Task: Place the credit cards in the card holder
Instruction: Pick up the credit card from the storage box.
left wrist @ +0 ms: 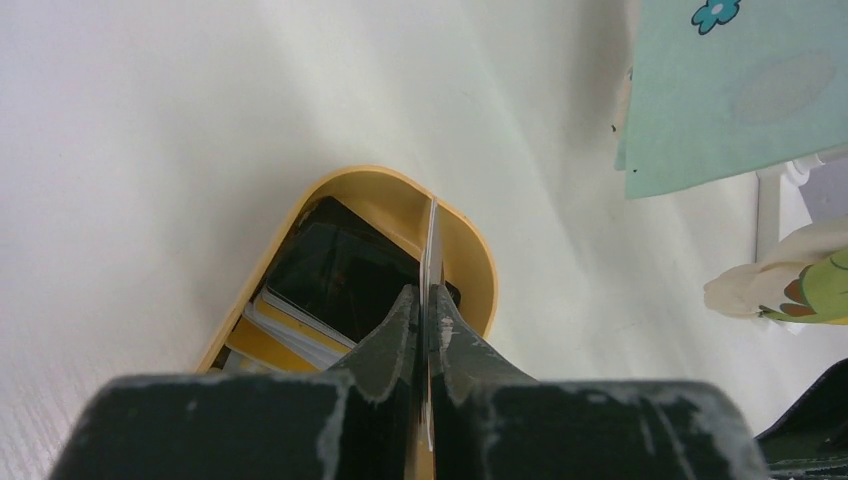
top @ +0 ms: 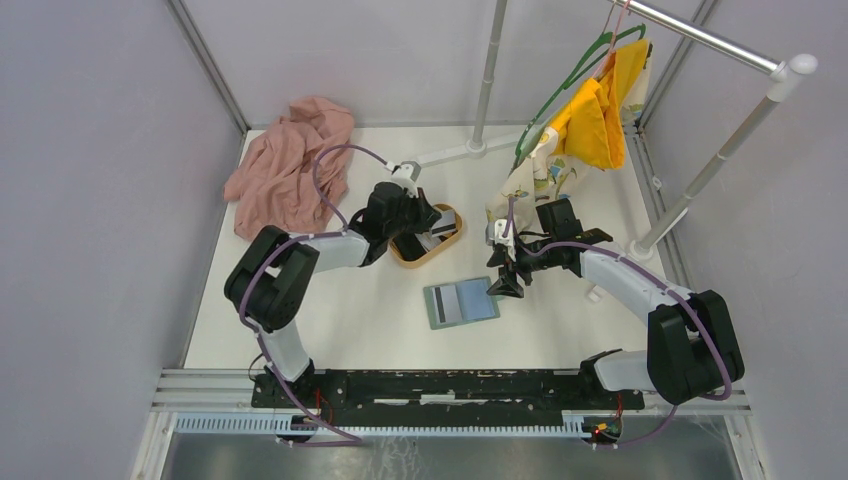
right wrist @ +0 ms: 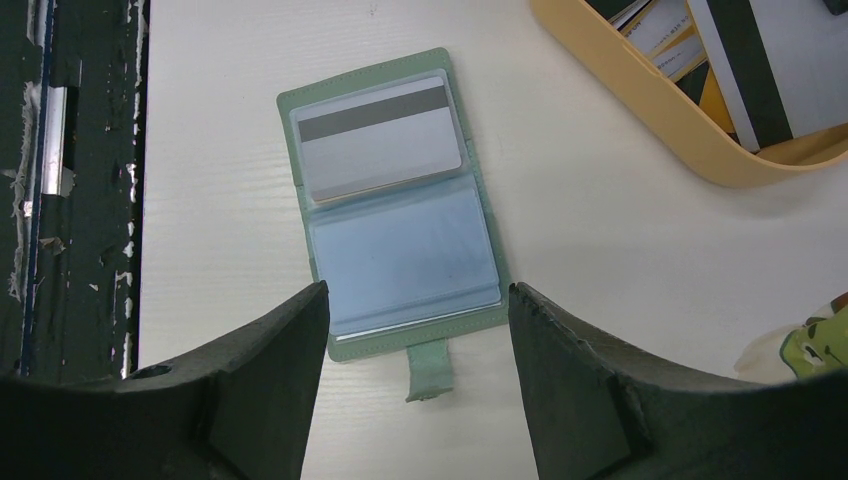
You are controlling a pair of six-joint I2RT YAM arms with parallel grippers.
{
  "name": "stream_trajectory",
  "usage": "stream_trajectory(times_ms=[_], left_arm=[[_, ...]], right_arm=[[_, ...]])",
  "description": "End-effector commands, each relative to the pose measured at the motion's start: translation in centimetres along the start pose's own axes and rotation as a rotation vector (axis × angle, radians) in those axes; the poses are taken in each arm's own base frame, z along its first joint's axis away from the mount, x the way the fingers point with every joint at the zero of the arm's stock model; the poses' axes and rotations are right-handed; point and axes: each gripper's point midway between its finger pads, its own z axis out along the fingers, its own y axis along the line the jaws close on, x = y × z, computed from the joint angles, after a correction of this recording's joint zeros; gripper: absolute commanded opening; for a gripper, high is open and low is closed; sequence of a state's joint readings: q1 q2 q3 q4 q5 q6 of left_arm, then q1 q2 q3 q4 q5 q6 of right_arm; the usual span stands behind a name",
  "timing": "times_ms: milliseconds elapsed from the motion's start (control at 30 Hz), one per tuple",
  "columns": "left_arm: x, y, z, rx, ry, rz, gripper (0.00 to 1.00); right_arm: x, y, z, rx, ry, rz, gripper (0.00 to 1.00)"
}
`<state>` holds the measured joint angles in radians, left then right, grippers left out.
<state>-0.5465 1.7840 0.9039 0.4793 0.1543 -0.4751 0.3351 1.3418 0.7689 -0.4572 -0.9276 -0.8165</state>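
Note:
The card holder (top: 461,302) lies open on the table, pale blue slots up, its closing tab toward my right gripper. A grey-white credit card (right wrist: 380,135) with a dark stripe sits in the holder's (right wrist: 400,250) far slot. My right gripper (right wrist: 418,290) hangs open just above the tab end, holding nothing; in the top view it (top: 505,285) is at the holder's right edge. My left gripper (left wrist: 427,300) is shut on a thin credit card (left wrist: 431,240), seen edge-on above the oval wooden tray (left wrist: 478,270). Several more cards, a black one (left wrist: 340,270) on top, lie in the tray (top: 425,264).
A pink cloth (top: 290,165) lies at the back left. A yellow garment (top: 600,110) and a patterned cloth (top: 535,175) hang from a rack (top: 700,180) at the back right, close behind my right arm. The tray's rim (right wrist: 640,120) is beyond the holder.

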Motion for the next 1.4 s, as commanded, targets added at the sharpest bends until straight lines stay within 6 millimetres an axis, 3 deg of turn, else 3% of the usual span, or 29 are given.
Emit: stream_trajectory(times_ms=[0,267,533,767,1367], left_arm=[[-1.5,-0.3,0.4,0.0,-0.056,0.154,0.09],[0.1,-1.9,0.8,0.102,0.02,0.159,0.21],[0.9,-1.9,1.1,0.114,0.065,0.1,0.28],[-0.1,-2.2,1.0,0.164,0.053,0.011,0.33],[-1.3,-2.0,1.2,0.234,0.084,-0.128,0.32]], right_arm=[[-1.8,-0.7,-0.4,0.008,-0.046,-0.053,0.72],[-1.7,-0.8,-0.4,0.01,-0.045,-0.051,0.72],[-1.8,-0.8,-0.4,0.01,-0.046,-0.05,0.72],[-1.8,-0.8,-0.5,0.01,-0.048,-0.051,0.72],[-1.8,-0.8,-0.4,0.01,-0.047,-0.049,0.72]])
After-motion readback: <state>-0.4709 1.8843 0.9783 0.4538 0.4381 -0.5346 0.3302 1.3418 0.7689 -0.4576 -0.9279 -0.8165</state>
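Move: The left fingers already pinch the light credit card in the storage box; its middle lies about 1 cm back, 2 cm right and 2 cm below that hand. The box's middle is some 3 cm back, 2 cm left and 5 cm below the left hand, and the open card holder 17 cm back, 5 cm right, 7 cm below. From the idle right hand the card lies roughly 10 cm ahead and 11 cm left. The left hand opens around the card, sinking about 2 cm back-right into the box, then edges forward again. ##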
